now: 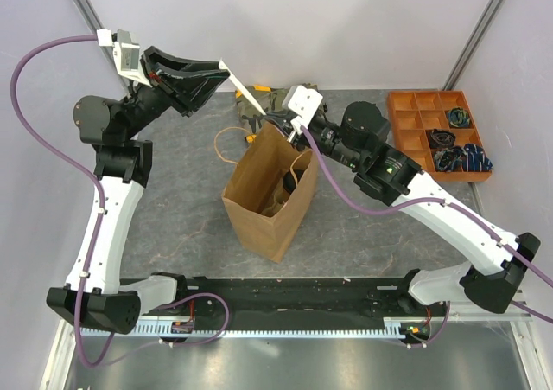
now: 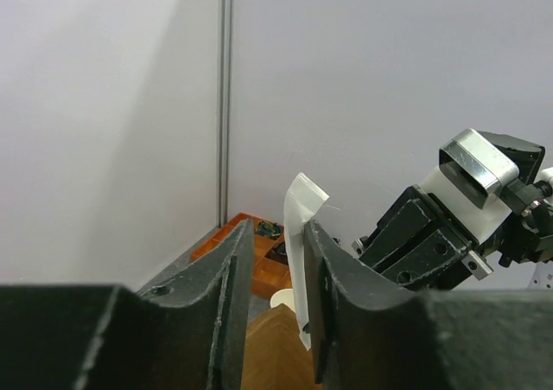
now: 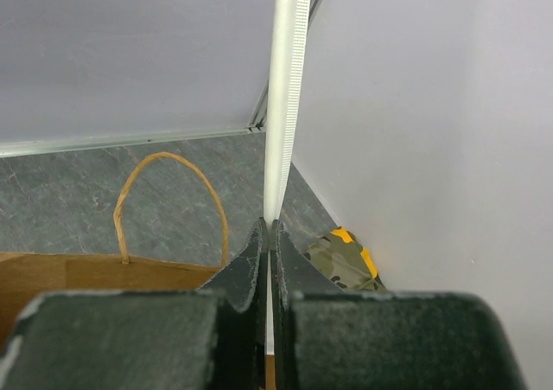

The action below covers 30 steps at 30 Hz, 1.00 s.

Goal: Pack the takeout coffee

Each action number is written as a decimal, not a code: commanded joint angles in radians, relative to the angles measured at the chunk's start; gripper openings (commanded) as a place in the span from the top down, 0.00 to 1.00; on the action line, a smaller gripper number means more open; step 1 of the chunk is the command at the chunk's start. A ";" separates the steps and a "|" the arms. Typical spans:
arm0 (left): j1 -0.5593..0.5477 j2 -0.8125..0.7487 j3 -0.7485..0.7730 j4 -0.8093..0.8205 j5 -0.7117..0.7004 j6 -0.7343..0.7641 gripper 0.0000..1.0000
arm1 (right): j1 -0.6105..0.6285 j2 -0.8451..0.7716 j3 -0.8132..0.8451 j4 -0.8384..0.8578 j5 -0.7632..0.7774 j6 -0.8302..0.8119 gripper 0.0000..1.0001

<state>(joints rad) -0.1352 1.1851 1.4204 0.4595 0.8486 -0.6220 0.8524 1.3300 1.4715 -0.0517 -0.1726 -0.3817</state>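
Note:
A brown paper bag [image 1: 263,191] stands open mid-table. Inside it shows the takeout coffee [image 1: 289,182], of which I see mainly the black lid. Above the bag's far edge my right gripper [image 1: 278,124] [image 3: 272,226] is shut on the lower end of a long white flat strip [image 1: 246,92] [image 3: 283,105]. The strip slants up and left to my left gripper [image 1: 220,74] [image 2: 278,234]. Its jaws stand apart around the strip's upper end [image 2: 298,234], which lies against the right-hand finger only.
An orange compartment tray [image 1: 436,135] with dark small items sits at the back right. Camouflage and yellow items [image 1: 268,96] [image 3: 341,256] lie behind the bag. The bag's handle loop [image 1: 229,143] [image 3: 168,200] hangs to its left. Walls close in at the left, back and right.

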 commanded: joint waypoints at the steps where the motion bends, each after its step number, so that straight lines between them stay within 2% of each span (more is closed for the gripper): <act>1: -0.009 0.002 0.040 0.050 -0.005 -0.033 0.69 | 0.016 0.003 0.029 0.044 0.007 -0.011 1.00; 3: -0.010 0.004 0.041 0.053 -0.002 -0.036 0.76 | 0.019 0.005 0.027 0.067 0.012 -0.011 1.00; 4: -0.010 0.002 0.040 0.054 0.003 -0.041 0.86 | 0.019 0.003 0.026 0.067 0.010 -0.013 1.00; 6: -0.010 0.002 0.035 0.054 0.013 -0.047 0.92 | 0.019 0.006 0.027 0.064 0.016 -0.013 1.00; 7: -0.010 0.001 0.029 0.053 0.012 -0.048 0.98 | 0.019 0.008 0.032 0.062 0.022 -0.008 0.95; 8: -0.010 -0.004 0.026 0.051 0.015 -0.045 0.98 | 0.019 0.014 0.038 0.053 0.022 -0.008 0.78; 10: -0.010 -0.004 0.023 0.033 0.029 -0.041 0.98 | 0.019 0.015 0.050 0.053 0.021 -0.002 0.63; 11: -0.010 -0.004 0.023 0.021 0.033 -0.036 0.98 | 0.019 0.014 0.055 0.053 0.028 0.007 0.41; 13: -0.010 -0.010 0.018 -0.019 0.069 -0.001 0.98 | 0.020 0.011 0.064 0.041 0.045 0.004 0.24; 14: -0.010 -0.019 0.017 -0.036 0.079 0.017 0.98 | 0.019 0.005 0.065 0.024 0.050 -0.018 0.04; 22: -0.018 -0.035 0.044 -0.356 0.193 0.188 0.98 | 0.020 -0.038 0.113 0.041 0.151 -0.077 0.02; 24: -0.044 -0.041 0.051 -0.493 0.205 0.255 0.98 | 0.019 -0.046 0.087 0.042 0.194 -0.115 0.02; 25: -0.055 -0.041 0.055 -0.543 0.199 0.284 0.98 | 0.019 -0.052 0.078 0.093 0.250 -0.123 0.02; 26: -0.067 -0.039 0.060 -0.664 0.190 0.316 0.98 | 0.019 -0.055 0.067 0.104 0.274 -0.134 0.02; 30: -0.141 -0.027 0.097 -0.881 0.072 0.485 0.98 | 0.020 -0.058 0.026 0.122 0.358 -0.183 0.02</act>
<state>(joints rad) -0.2195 1.1641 1.4532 -0.1226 0.9874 -0.3508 0.8669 1.2934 1.5284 0.0128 0.0608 -0.4961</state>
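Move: The straw's upper end already lies between the left gripper's half-open fingers; the straw's middle is about 6 cm to that hand's right and 6 cm lower, 1 cm back. The right gripper grips the straw near its lower end, so the middle lies some 6 cm to its left and 5 cm above, level ahead. The open paper bag's middle is about 12 cm right of the left hand, 3 cm back and 40 cm below. Shut the left fingers on the straw near its top end and hold still while the right fingers open wide and let go. Then bring the left gripper down about 9 cm, slightly right, tipping its fingers down some 20 degrees to swing the straw's free end towards the bag's mouth, as the right gripper backs off up and to the right, some 7 cm. ##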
